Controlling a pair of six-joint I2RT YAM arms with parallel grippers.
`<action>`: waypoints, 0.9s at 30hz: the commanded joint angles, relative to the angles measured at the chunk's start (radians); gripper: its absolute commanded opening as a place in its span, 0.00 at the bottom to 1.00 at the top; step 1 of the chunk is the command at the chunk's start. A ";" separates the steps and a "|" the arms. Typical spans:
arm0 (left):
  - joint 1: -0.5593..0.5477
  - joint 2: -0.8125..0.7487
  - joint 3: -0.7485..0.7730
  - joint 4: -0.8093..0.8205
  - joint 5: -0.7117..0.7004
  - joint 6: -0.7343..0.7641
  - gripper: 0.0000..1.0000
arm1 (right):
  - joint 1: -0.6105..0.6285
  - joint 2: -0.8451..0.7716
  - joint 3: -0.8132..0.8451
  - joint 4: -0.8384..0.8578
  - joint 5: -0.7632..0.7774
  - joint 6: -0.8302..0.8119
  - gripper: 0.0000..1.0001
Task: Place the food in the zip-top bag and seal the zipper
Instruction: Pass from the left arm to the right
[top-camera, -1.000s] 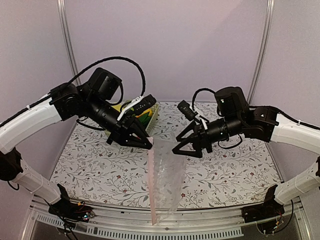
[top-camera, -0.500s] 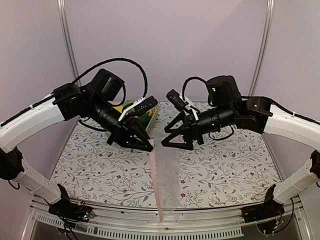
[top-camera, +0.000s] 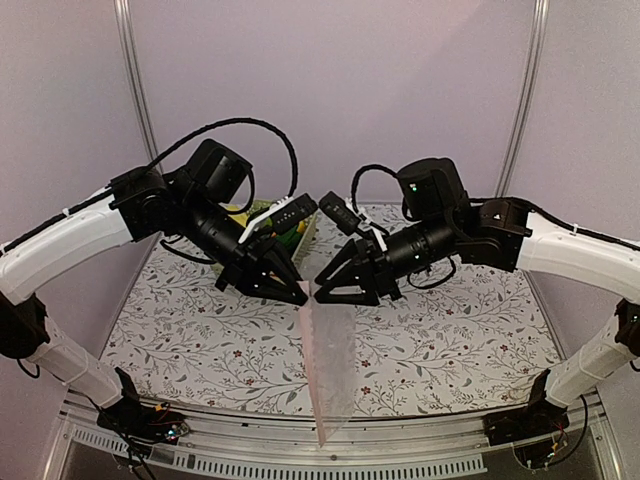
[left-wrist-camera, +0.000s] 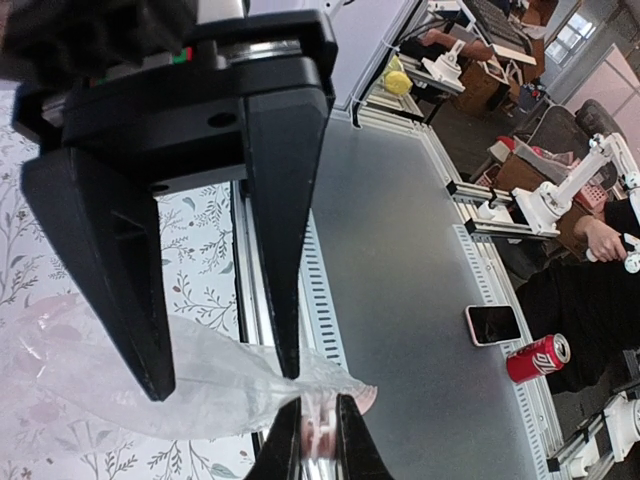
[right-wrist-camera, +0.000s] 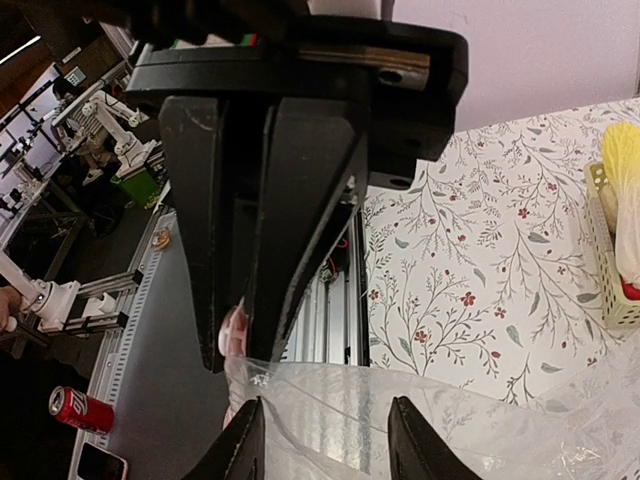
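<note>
The clear zip-top bag hangs in mid-air over the table's front, its pink zipper running down its left edge. My left gripper is shut on the bag's top corner; in the left wrist view it pinches the pink zipper. My right gripper faces it from the right, open, with the bag's mouth edge lying between its tips. The food sits in the basket: a yellow cabbage and a red piece show.
A pale green lattice basket stands at the back of the floral table, partly hidden behind my left arm. The table's metal front rail lies just under the bag's lower tip. Beyond it a grey tabletop holds a phone and a red can.
My right gripper has swung left and up to the bag's top corner, and its jaws have narrowed. The bag's lower end has shifted slightly right. My left gripper has kept its hold.
</note>
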 joint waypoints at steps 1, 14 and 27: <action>-0.003 0.008 -0.002 -0.002 0.009 0.011 0.00 | 0.014 0.014 0.009 0.009 -0.021 0.009 0.36; 0.008 -0.070 -0.044 0.146 -0.167 -0.093 0.65 | 0.016 -0.091 -0.079 0.076 0.178 0.092 0.00; 0.031 -0.177 -0.220 0.466 -0.377 -0.279 0.91 | 0.018 -0.142 -0.106 0.077 0.505 0.188 0.00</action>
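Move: Left gripper still holds the bag's upper zipper corner between its pads. The half-open right gripper straddles the film beside it, with the bag corner about 3 cm to its left, level in depth and height; from the left hand the right gripper is 3 cm to the right. The food basket stands some 38 cm ahead of the left hand, 15 cm to its left and about 28 cm below. Hold the left gripper still while the right closes fully, pinching the clear film just beside the zipper corner. Only then open the left wide to let go, and draw it forward about 5 cm and up 4, turning counter-clockwise. Take the right, still shut, forward and to the right away from the left fingers, rising slightly and turning some 25 degrees clockwise. ##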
